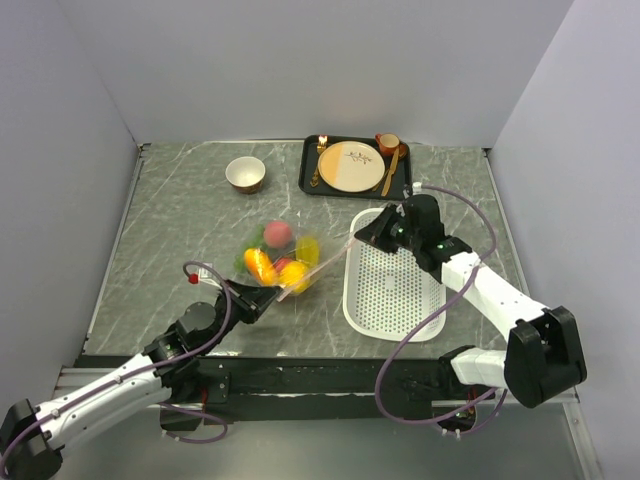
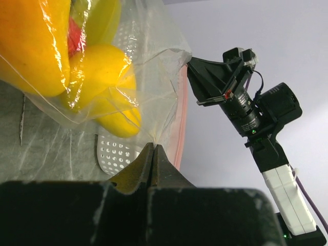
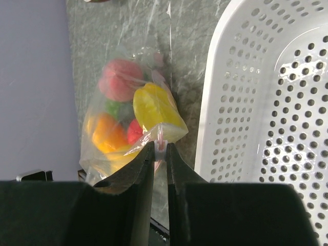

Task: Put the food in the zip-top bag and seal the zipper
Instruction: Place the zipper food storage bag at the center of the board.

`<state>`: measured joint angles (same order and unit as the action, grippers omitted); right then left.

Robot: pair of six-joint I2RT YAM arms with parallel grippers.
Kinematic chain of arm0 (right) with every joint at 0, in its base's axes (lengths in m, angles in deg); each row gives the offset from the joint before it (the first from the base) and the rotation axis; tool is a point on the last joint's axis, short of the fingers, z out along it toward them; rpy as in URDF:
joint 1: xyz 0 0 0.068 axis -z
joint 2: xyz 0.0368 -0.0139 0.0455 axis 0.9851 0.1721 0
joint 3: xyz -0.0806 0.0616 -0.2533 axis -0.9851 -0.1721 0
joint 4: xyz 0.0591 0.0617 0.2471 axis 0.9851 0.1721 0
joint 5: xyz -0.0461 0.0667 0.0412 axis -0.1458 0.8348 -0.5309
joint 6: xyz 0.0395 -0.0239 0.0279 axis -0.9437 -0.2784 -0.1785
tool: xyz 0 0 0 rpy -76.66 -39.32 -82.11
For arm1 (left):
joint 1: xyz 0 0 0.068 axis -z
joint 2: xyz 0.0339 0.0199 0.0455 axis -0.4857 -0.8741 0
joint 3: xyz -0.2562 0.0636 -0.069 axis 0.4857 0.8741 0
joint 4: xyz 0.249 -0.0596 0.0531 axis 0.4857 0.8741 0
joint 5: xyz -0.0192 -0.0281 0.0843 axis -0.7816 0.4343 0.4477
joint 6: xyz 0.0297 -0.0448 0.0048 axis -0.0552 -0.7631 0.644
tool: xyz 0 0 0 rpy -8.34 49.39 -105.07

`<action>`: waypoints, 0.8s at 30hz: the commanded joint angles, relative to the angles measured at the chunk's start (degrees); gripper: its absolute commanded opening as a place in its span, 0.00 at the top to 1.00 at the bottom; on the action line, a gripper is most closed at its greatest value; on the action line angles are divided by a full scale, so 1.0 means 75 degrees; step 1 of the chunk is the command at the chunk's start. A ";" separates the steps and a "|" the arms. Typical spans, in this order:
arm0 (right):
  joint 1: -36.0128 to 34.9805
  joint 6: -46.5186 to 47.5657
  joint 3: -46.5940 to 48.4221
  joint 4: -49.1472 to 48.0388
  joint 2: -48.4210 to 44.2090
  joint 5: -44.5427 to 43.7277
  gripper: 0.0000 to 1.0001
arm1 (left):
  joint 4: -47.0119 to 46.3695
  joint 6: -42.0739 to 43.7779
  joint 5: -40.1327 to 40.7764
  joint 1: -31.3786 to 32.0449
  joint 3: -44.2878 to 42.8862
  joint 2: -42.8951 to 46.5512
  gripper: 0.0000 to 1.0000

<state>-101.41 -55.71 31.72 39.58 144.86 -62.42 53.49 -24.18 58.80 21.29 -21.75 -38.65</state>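
Note:
The clear zip-top bag (image 1: 280, 262) lies mid-table with the food inside: a pink peach (image 1: 278, 234), yellow (image 3: 154, 107), orange (image 3: 105, 133), red (image 3: 134, 131) and green (image 3: 115, 108) pieces. Its pale pink zipper (image 1: 320, 264) stretches taut between the two arms. My left gripper (image 1: 255, 297) is shut on the bag's near corner, plastic pinched at the tips (image 2: 154, 146). My right gripper (image 1: 362, 237) is shut on the zipper's far end, a small white-pink tab squeezed between its jaws (image 3: 160, 146). The strip (image 2: 180, 113) runs up toward the right gripper (image 2: 192, 64).
A white perforated basket (image 1: 390, 285) lies right of the bag, under the right arm. At the back stand a black tray (image 1: 308, 185) with a plate (image 1: 350, 165), cutlery and a cup (image 1: 388, 143), and a small bowl (image 1: 245, 173). Grey walls enclose three sides.

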 commanded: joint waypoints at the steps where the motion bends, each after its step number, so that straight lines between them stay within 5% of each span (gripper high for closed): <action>1: 0.0066 0.0202 0.0391 -0.0229 0.0178 -0.0100 0.87 | 0.0248 -0.0115 0.0091 0.0014 0.0065 0.0342 0.99; 17: 0.0206 0.0307 0.0532 -0.0663 0.0658 0.0206 0.86 | 0.0260 -0.0220 0.0009 0.0014 0.0077 0.0295 0.99; 20: 0.0288 0.0365 0.0625 -0.0628 0.0810 0.0159 0.85 | 0.0353 -0.0185 -0.0026 0.0014 -0.0028 0.0190 0.85; 21: 0.0323 0.0424 0.0730 -0.0604 0.0869 0.0147 0.85 | 0.0412 -0.0150 -0.0038 0.0014 -0.0086 0.0132 0.59; 24: 0.0498 0.0634 0.1034 -0.0476 0.1150 0.0112 0.85 | 0.0564 0.0049 -0.0108 0.0002 -0.0250 0.0085 0.37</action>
<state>-99.73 -53.76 34.50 37.73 151.46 -59.97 56.90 -25.14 58.67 21.29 -21.62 -37.51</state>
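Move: Each hand still pinches one end of the bag's zipper. The bag's food-filled middle is about 8 cm ahead of the left hand, level sideways and 5 cm lower, with the peach some 13 cm straight ahead. From the right hand the bag's middle is about 17 cm left, 5 cm back and 8 cm below; the white basket's middle is some 9 cm right, 9 cm back. Left hand opens halfway, releasing its zipper end; right keeps its end, easing some 2 cm forward and down. ##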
